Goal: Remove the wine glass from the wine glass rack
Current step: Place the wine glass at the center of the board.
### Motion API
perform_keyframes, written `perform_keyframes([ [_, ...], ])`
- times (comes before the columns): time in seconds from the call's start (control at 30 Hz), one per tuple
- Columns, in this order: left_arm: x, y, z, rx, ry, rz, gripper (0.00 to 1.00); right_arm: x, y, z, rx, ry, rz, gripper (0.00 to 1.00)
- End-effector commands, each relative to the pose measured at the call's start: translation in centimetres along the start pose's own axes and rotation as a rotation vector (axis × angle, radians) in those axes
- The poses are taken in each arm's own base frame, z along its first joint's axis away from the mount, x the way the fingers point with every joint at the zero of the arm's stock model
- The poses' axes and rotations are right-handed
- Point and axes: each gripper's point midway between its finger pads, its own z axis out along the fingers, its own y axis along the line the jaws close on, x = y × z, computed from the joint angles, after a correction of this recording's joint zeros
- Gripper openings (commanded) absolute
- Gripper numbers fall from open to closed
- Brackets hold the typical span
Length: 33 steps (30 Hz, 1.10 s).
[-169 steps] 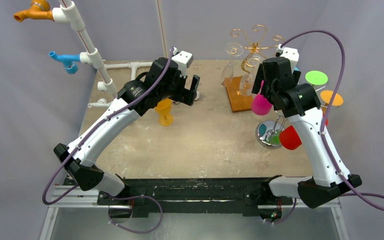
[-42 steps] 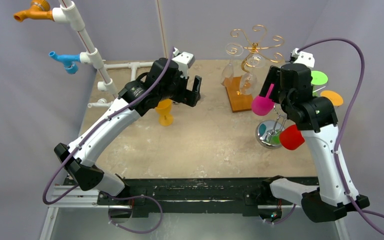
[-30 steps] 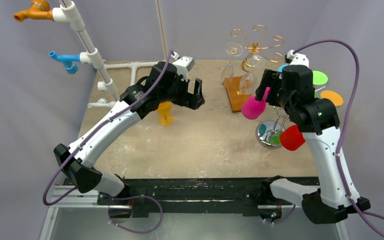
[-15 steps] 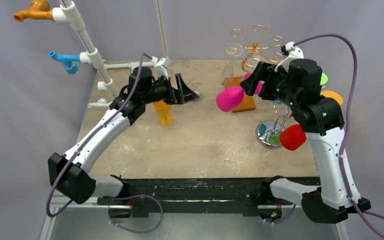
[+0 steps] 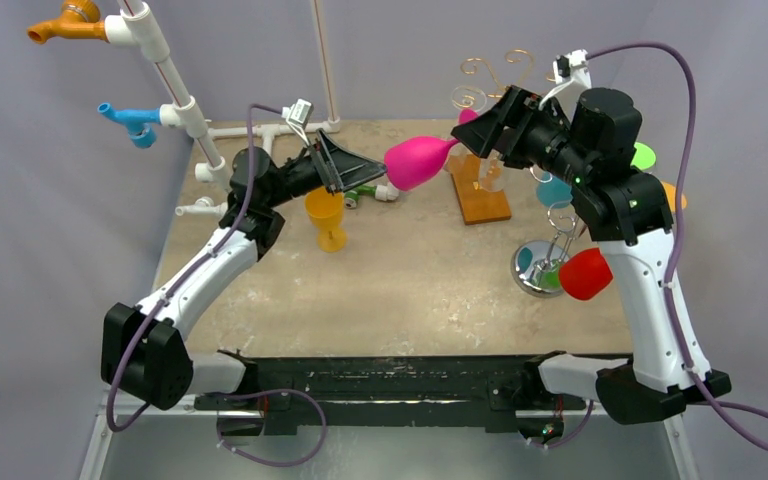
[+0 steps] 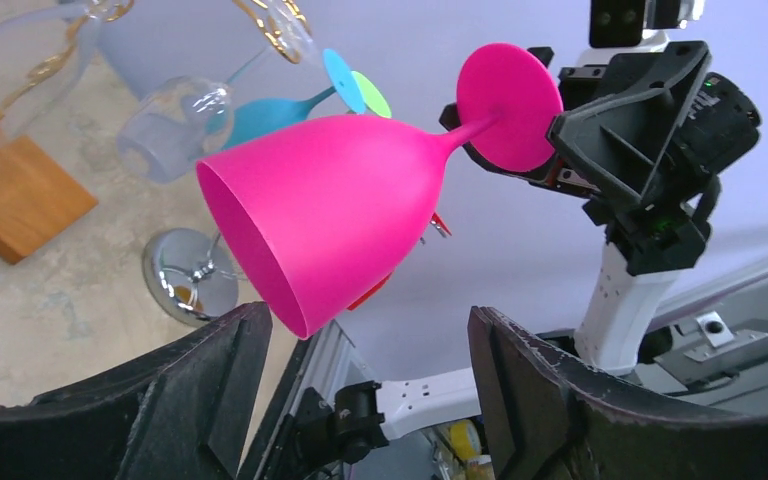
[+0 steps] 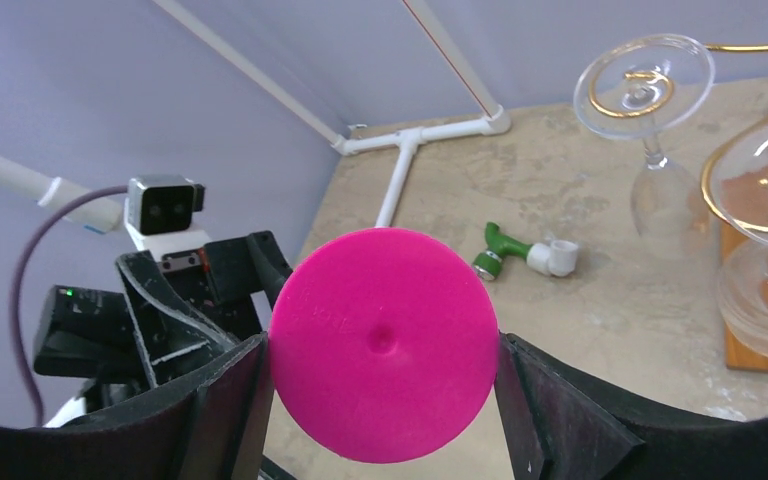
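The pink wine glass (image 5: 415,160) hangs in the air over the back of the table, lying sideways, clear of the chrome wine glass rack (image 5: 534,268). My right gripper (image 5: 475,128) is shut on its round foot (image 7: 380,340), one finger on each side of the disc. The bowl (image 6: 330,220) points at my left gripper (image 5: 360,170), which is open. The bowl's rim reaches the tip of one left finger (image 6: 210,390); whether it touches I cannot tell. The rest of the gap (image 6: 370,320) holds nothing.
The chrome rack holds red (image 5: 582,275), blue and green glasses. A gold rack (image 5: 505,75) with clear glasses stands on a wooden block (image 5: 482,195). An orange glass (image 5: 326,215) stands under the left arm. A green pipe fitting (image 5: 365,195) and white pipes (image 5: 260,130) lie behind.
The right arm has carried the pink glass left, away from the rack, and tipped it sideways. The left gripper has turned to face the bowl, and its jaws have narrowed a little.
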Motion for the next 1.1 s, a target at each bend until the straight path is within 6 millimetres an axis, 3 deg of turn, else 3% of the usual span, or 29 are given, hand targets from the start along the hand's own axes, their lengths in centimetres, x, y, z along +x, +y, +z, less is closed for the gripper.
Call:
perform_keyframes([
  [0.0,-0.9,-3.4,-0.3,0.198,-0.032,-0.035,0.74,-2.8,3.5,-0.9,-0.142,-0.091,0.015,0.43],
  [0.4,-1.1,-5.9,-1.4,0.391,-0.065,-0.118,0.58,-2.8,3.6,-0.2,-0.197,-0.082,0.036,0.45],
  [1.07,-2.0,-7.7,-2.3,0.538,-0.095,-0.194,0.35,-1.8,2.9,0.1,-0.279,-0.043,0.092,0.44],
])
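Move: The pink wine glass is held by its foot in the right fingers. Its bowl is about 7 cm to the left hand's right, 2 cm ahead and nearly level. From the right hand, the left gripper lies some 13 cm left, 1 cm back and 8 cm lower. The yellow wine glass stands about 10 cm left, 2 cm ahead and 29 cm below the left hand; the green fitting lies 14 cm ahead, 2 cm left and 36 cm below the left hand. Right fingers keep their grip on the pink glass's foot, rising about 2 cm, edging left and turning some 15 degrees, partly counter-clockwise. The left hand rises about 4 cm to the bowl's rim and draws back 2 cm, tilting its fingertips up some 25 degrees with a slight clockwise turn. Its fingers close from wide to about a third open, one at the mouth and the other outside; a firm pinch can't be seen. ##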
